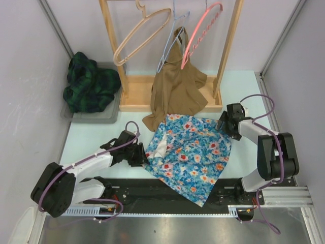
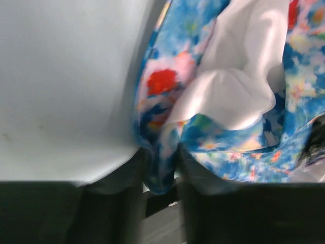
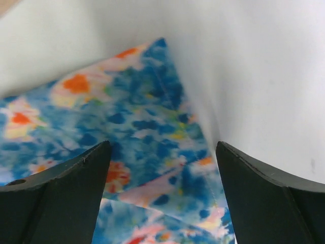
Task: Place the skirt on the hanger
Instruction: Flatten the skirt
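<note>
The blue floral skirt (image 1: pixel 190 152) lies spread on the table between both arms, its white lining (image 2: pixel 238 76) showing at the left edge. My left gripper (image 1: pixel 143 155) is at that left edge, and in the left wrist view a fold of the skirt (image 2: pixel 162 152) is pinched between its closed-in fingers (image 2: pixel 161 173). My right gripper (image 1: pixel 222 124) hovers open over the skirt's right corner (image 3: pixel 147 127), its fingers (image 3: pixel 66 188) apart on either side of the cloth. An empty beige hanger (image 1: pixel 139 35) and an empty pink hanger (image 1: pixel 200 33) hang on the rack.
A wooden rack (image 1: pixel 226 51) stands at the back. A brown garment (image 1: pixel 177 91) hangs from a pale blue hanger (image 1: pixel 170 43), its hem touching the skirt's top. A green plaid garment (image 1: pixel 89 84) is heaped in a grey tray (image 1: pixel 99 118) at the back left.
</note>
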Robot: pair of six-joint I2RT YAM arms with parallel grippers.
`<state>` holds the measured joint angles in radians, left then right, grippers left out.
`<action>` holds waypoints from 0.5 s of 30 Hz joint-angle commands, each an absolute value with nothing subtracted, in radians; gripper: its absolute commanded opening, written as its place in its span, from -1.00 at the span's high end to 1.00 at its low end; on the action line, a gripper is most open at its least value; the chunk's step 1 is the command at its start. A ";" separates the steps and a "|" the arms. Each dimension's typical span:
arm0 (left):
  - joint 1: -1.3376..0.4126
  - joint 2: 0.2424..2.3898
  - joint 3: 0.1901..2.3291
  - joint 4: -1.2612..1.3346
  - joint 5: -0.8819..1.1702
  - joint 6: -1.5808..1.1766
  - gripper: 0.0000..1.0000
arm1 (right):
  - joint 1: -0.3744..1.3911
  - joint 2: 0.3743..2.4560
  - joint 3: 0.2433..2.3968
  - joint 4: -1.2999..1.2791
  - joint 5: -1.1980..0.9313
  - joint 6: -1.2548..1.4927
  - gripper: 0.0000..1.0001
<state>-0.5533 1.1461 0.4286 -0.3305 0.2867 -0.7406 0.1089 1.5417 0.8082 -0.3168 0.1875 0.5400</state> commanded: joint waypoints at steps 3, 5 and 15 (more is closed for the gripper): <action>-0.560 1.108 0.377 -0.382 0.327 -0.733 0.99 | 0.113 1.615 0.808 -0.213 0.011 0.522 -0.58; -0.563 1.074 0.370 -0.402 0.340 -0.738 1.00 | 0.117 1.631 0.813 -0.206 0.009 0.520 -0.32; -0.632 0.922 0.334 -0.417 0.417 -0.856 1.00 | 0.126 1.690 0.940 -0.216 -0.017 0.500 1.00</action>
<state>-0.5842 0.9806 0.3660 -0.4053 0.3542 -0.7811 0.1169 1.6588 0.8692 -0.1776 -0.0086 0.5182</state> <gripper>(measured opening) 0.022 0.013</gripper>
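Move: The flowered skirt's near left corner is already bunched between the left gripper's half-closed fingers, right at the hand point. The skirt's white lining shows some 5 cm ahead and 6 cm right of that gripper, and the hanging brown skirt's lowest corner about 15 cm ahead and 2 cm right. From the open right gripper, the skirt's far right corner lies roughly 5 cm ahead, 2 cm right and 1 cm down; the rack base's near right corner is about 7 cm ahead and 3 cm left. Shut the left gripper on the bunched near left corner of the flowered skirt and draw it back about 3 cm, dipping slightly before lifting a little. Meanwhile slide the right gripper low, some 4 cm forward and as much to the left, rolling its left side up around 10 degrees, and close its wide-open fingers to pinch the cloth just short of the far right corner. ##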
